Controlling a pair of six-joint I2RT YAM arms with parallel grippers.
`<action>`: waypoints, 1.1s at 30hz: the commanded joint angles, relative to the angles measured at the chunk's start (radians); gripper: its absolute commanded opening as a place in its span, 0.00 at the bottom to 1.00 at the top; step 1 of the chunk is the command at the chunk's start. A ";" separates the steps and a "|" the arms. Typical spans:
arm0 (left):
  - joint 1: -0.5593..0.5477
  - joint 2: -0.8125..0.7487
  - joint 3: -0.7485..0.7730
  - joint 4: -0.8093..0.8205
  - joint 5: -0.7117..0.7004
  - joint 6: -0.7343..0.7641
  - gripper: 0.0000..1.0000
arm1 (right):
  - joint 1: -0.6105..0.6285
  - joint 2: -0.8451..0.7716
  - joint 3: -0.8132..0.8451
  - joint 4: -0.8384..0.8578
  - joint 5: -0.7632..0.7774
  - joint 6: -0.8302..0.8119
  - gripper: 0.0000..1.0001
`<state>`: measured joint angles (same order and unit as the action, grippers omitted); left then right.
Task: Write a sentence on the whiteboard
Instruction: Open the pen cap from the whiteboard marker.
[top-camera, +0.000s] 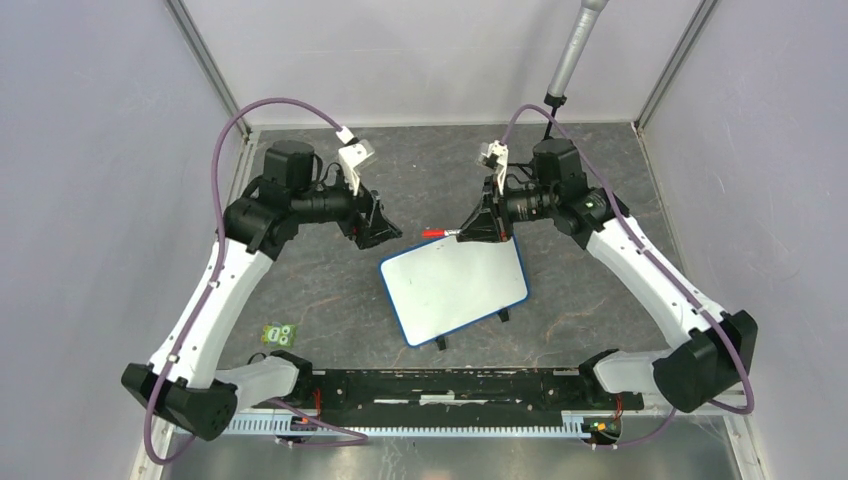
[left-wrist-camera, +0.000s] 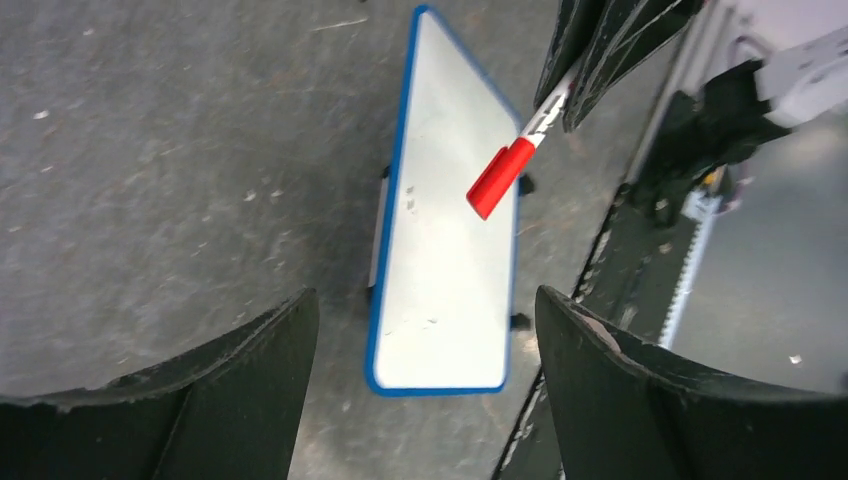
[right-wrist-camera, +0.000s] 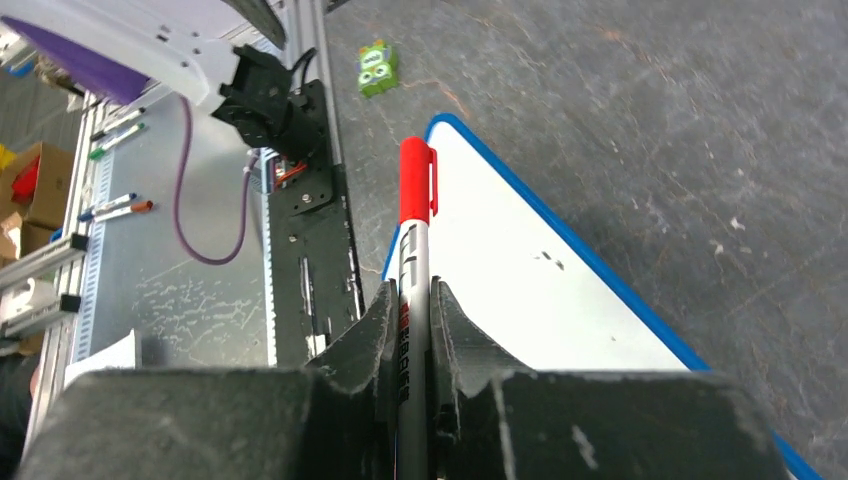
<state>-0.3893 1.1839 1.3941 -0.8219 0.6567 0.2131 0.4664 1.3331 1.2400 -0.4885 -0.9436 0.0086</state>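
The whiteboard (top-camera: 455, 285) lies tilted on the grey table, blue-rimmed, on small black feet. Its face (left-wrist-camera: 445, 280) is blank white apart from a few faint specks; no sentence shows on it. My right gripper (top-camera: 467, 232) hovers over the board's far edge, shut on a marker (right-wrist-camera: 415, 200) with a grey barrel. The marker's red cap (left-wrist-camera: 500, 178) is on and points left toward my left gripper (top-camera: 388, 234). In the right wrist view the fingers (right-wrist-camera: 375, 320) press the barrel from both sides above the board (right-wrist-camera: 520, 290). My left gripper (left-wrist-camera: 425, 300) stands wide open and empty, just left of the cap.
A small green block with eyes (top-camera: 279, 333) lies near the left arm, also in the right wrist view as the green block (right-wrist-camera: 377, 68). A black rail (top-camera: 450, 390) runs along the near edge. A grey pole (top-camera: 575, 50) hangs at the back. Spare markers (right-wrist-camera: 115, 208) lie beyond the rail.
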 joint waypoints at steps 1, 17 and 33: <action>0.017 -0.069 -0.138 0.259 0.240 -0.279 0.83 | 0.000 -0.051 -0.008 -0.007 -0.114 -0.087 0.00; -0.040 -0.040 -0.264 0.448 0.312 -0.366 0.71 | 0.049 -0.029 -0.031 0.109 -0.196 0.059 0.00; -0.134 -0.022 -0.272 0.313 0.361 -0.222 0.39 | 0.064 0.031 0.053 0.068 -0.180 0.037 0.00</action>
<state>-0.5144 1.1690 1.1240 -0.4805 0.9699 -0.0784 0.5285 1.3590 1.2427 -0.4309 -1.1183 0.0544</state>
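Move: The marker's red cap is roughly 9 cm to the right of the open left hand, 2 cm nearer the base and 5 cm lower. The right hand holds the marker by its body, and the cap sticks out about 6 cm to that hand's left, 1 cm ahead and 2 cm below. The whiteboard's middle lies well below, around 12 cm right of the left hand and 1 cm back, some 28 cm down. No grip on the cap yet: the left hand goes some 6 cm to the right and as far back, sinking slightly, until its fingertips straddle the cap. It swings about 20 degrees clockwise to line up with the marker while its fingers close partway. The right hand keeps its pinch on the body, drawing back about 4 cm and left 2 cm, slightly up, turning counter-clockwise. ##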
